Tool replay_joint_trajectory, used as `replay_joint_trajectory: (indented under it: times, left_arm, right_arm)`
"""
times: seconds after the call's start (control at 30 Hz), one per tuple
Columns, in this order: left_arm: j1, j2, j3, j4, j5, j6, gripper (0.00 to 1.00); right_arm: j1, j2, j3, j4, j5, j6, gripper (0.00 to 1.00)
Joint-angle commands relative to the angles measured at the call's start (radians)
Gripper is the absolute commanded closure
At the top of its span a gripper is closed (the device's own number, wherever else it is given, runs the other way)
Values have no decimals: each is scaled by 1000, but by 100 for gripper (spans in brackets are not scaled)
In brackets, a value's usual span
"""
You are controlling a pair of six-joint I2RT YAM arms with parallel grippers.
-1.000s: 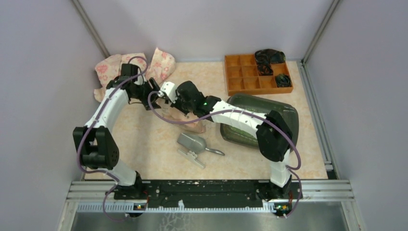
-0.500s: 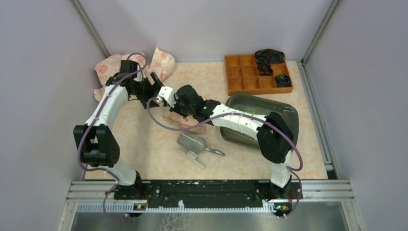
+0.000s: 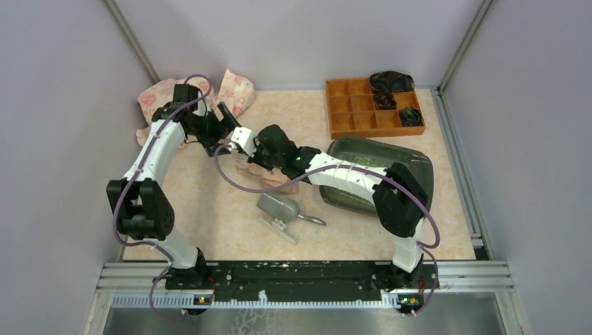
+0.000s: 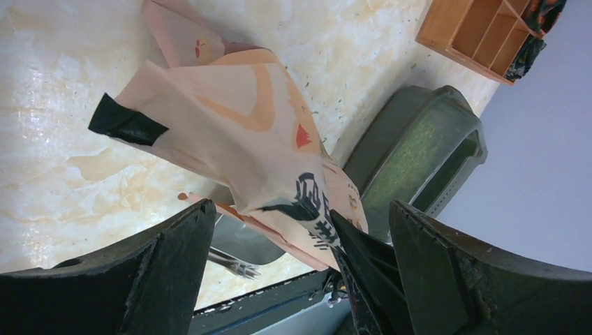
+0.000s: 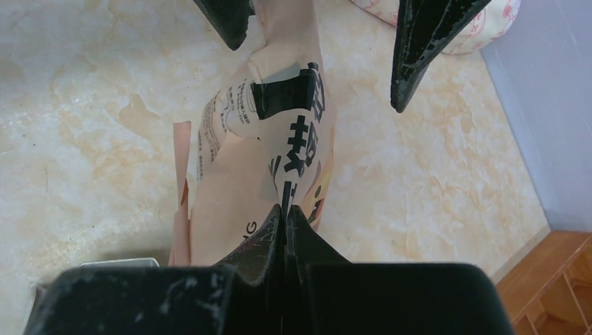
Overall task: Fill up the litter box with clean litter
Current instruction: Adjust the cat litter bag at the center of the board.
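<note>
The dark litter box (image 3: 423, 169) lies at the right, and light-green clean litter (image 4: 410, 157) covers its floor. My right gripper (image 5: 285, 209) is shut on a fold of the peach printed paper bag (image 5: 234, 185), which droops over the table centre (image 3: 269, 180). My left gripper (image 4: 300, 206) stands wide open just left of it (image 3: 227, 131). In the right wrist view its dark fingertips (image 5: 426, 35) flank the bag's far taped end without touching it. The bag (image 4: 230, 125) hangs beyond the left jaws.
A grey metal scoop (image 3: 280, 208) lies on the table just below the bag. An orange organiser tray (image 3: 356, 105) with black items sits at the back right. Floral cloth bags (image 3: 234, 89) lie in the back left corner. Walls close in on three sides.
My left gripper has opened wide, let go of the bag and drawn back slightly toward the back left. The right gripper, still holding the bag, has stayed in place.
</note>
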Motion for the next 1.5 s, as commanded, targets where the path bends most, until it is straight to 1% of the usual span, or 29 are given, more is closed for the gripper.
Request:
replay_joint_trajectory:
  times: [0.0, 0.27, 0.3, 0.37, 0.43, 0.5, 0.57, 0.6, 0.63, 0.73, 0.77, 0.93, 0.97, 1.0, 1.13, 1.2, 1.23, 1.27, 1.33, 1.37, 1.4, 1.47]
  left_arm:
    - [9, 37, 17, -23, -2, -16, 1]
    - [11, 80, 22, -9, -57, -7, 2]
    - [13, 86, 25, -7, -55, -6, 8]
    - [13, 96, 25, 7, -42, -1, 27]
    - [14, 105, 28, 16, -30, 3, 43]
    - [14, 117, 39, 11, -40, 5, 49]
    - [16, 127, 50, 0, -52, 13, 61]
    - [17, 132, 55, -4, -59, 17, 63]
    - [19, 137, 59, -5, -61, 22, 68]
    - [26, 156, 82, -24, -78, 34, 95]
    - [27, 161, 90, -31, -81, 36, 100]
    - [29, 172, 137, -50, -112, 50, 100]
    - [30, 172, 145, -52, -117, 55, 100]
    - [32, 172, 153, -53, -118, 59, 100]
    - [35, 181, 191, -69, -122, 73, 100]
    - [35, 181, 198, -68, -123, 76, 100]
    - [36, 180, 199, -67, -124, 79, 100]
    - [35, 180, 201, -66, -122, 83, 100]
    - [37, 180, 201, -63, -121, 88, 100]
    - [37, 180, 199, -62, -120, 91, 100]
    - [37, 180, 195, -58, -120, 93, 100]
    - [37, 181, 185, -53, -119, 98, 100]
  right_arm:
    - [17, -68, -26, 53, 22, -21, 100]
    - [28, -86, -54, 86, 8, -46, 100]
    - [28, -88, -57, 89, 6, -49, 100]
    - [28, -89, -64, 92, 6, -51, 100]
    - [28, -89, -70, 95, 6, -53, 100]
    - [28, -88, -71, 92, 6, -56, 100]
    - [28, -87, -73, 92, 6, -58, 100]
    - [28, -89, -74, 91, 7, -59, 100]
    - [28, -90, -76, 92, 7, -60, 100]
    - [28, -92, -78, 91, 11, -61, 100]
    - [29, -91, -78, 89, 10, -60, 100]
    - [28, -88, -38, 68, 37, -12, 100]
    - [26, -86, -17, 50, 39, 16, 96]
    - [19, -86, 11, 29, 35, 41, 91]
    - [12, -125, 102, -66, 69, 144, 78]
    - [14, -157, 167, -170, 97, 186, 74]
    - [15, -176, 191, -230, 111, 219, 67]
    - [14, -199, 206, -282, 118, 248, 66]
    - [14, -267, 173, -347, 86, 303, 65]
    - [14, -318, 136, -363, 72, 340, 59]
    - [14, -351, 102, -385, 52, 383, 56]
    - [15, -404, 26, -434, -26, 460, 54]
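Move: Just below the left hand's open fingers is the litter bag's free top edge, the stretch to be gripped: about 4 cm down, 2 ahead and 1 left. From the right hand, which already pinches this edge farther along, that stretch is some 6 cm ahead, 8 left and 2 lower. From the left hand, the scoop lies about 15 cm back and 14 right, the clip about 22 back and 11 right, both some 18 below. The left hand sinks about 4 cm with its fingers wide open around the bag's top edge, shuts them on it while the right hand keeps its pinch almost in place, then draws the edge a couple of centimetres forward and to the left, rising slightly. Only after the left grip is shut does the right hand open to a bit under half, let go of the edge and pull away from the bag, quickly up about 11 cm and also right and back, tilting somewhat. ##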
